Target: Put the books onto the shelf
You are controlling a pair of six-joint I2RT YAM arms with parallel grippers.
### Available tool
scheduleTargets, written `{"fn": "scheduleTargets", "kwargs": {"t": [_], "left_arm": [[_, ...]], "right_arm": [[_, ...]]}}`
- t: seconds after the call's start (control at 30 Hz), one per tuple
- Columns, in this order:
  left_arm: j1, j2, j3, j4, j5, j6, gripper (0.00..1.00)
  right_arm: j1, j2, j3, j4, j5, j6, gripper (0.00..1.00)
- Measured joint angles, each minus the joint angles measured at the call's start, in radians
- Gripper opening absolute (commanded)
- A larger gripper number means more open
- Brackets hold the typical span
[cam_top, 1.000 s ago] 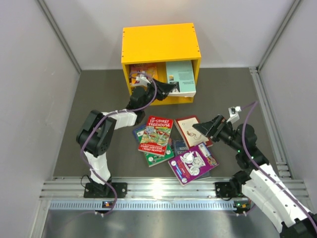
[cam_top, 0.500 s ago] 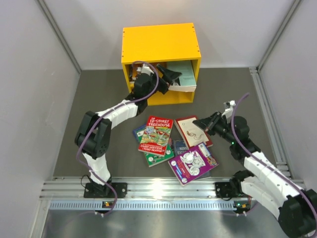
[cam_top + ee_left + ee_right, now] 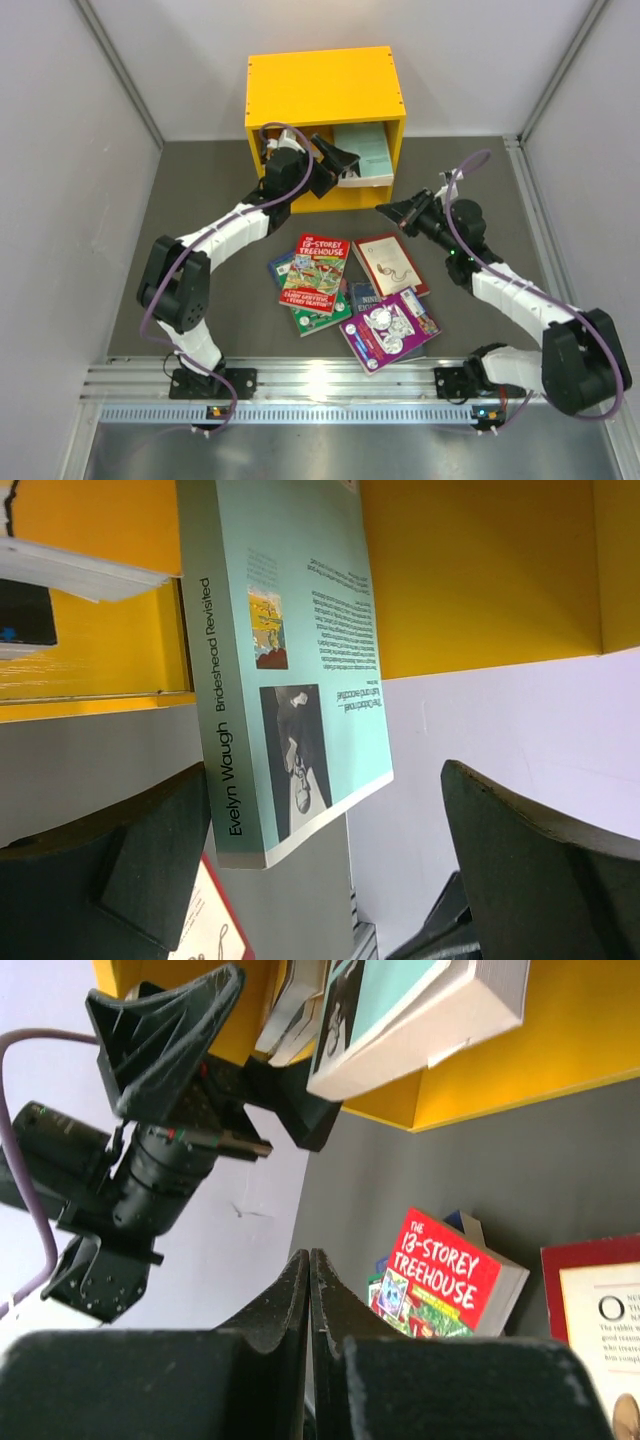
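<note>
The yellow shelf (image 3: 325, 90) stands at the back. A teal book (image 3: 362, 152) leans in its right compartment, its near end sticking out. My left gripper (image 3: 337, 160) is open at that end, and the book (image 3: 290, 660) reaches between the fingers (image 3: 540, 860) without touching them. My right gripper (image 3: 388, 210) is shut on nothing just in front of the shelf's right side, its tip (image 3: 310, 1258) pointing left. On the floor lie a red Treehouse book (image 3: 313, 272), a red-cream book (image 3: 390, 262), a purple book (image 3: 385, 330) and green and blue ones beneath.
Another book's white pages (image 3: 80, 570) show in the shelf's left compartment. Grey walls close in left and right, and an aluminium rail (image 3: 330, 385) runs along the near edge. The left arm (image 3: 230, 225) stretches from its base to the shelf.
My left gripper opened and let go of the teal book, which now sits deeper in the right compartment. My right gripper shut and swung up-left toward the shelf.
</note>
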Motion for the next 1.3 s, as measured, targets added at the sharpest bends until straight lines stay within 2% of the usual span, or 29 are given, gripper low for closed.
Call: {"fn": "scheduleTargets", "kwargs": {"t": [0.27, 0.53, 0.8, 1.1, 1.3], "left_arm": [[-0.001, 0.0, 0.0, -0.026, 0.002, 0.016, 0.99], [-0.002, 0.0, 0.04, -0.082, 0.016, 0.035, 0.99], [-0.002, 0.0, 0.06, -0.132, 0.028, 0.045, 0.99], [-0.002, -0.002, 0.061, -0.138, 0.051, 0.047, 0.99], [-0.007, -0.067, 0.016, -0.166, 0.066, 0.033, 0.99]], "right_arm": [[0.001, 0.19, 0.138, 0.05, 0.005, 0.016, 0.0], [0.019, 0.328, 0.204, 0.102, 0.014, 0.038, 0.0], [0.049, 0.404, 0.222, 0.153, 0.042, 0.067, 0.0], [0.043, 0.517, 0.386, 0.152, 0.057, 0.072, 0.0], [0.023, 0.533, 0.417, 0.15, 0.057, 0.073, 0.0]]}}
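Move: The blue-green Brideshead book sticks out of the shelf: its middle is about 16 cm ahead of the right hand and 3 cm to its left, at roughly its height, with the near end only some 7 cm ahead. The orange Roald Dahl book lies on the shelf about 17 cm to the left of it and 2 cm deeper; the rabbit book is on the table, about 3 cm ahead of the right hand, 4 cm to its right and 23 cm below. From the left hand the Brideshead book is about 8 cm ahead, 5 cm to the right and 2 cm lower. With its fingers still shut, the right hand reaches forward and somewhat left to the jutting near end of the Brideshead book, dips about 2 cm partway, then drives on forward while rising again, some 12 cm forward in all, so that the fingertips come to press on the lower near corner and push the book into the shelf. The left hand, fingers still wide open beside the book, barely shifts at first, then backs off towards its base, about 3 cm altogether. ##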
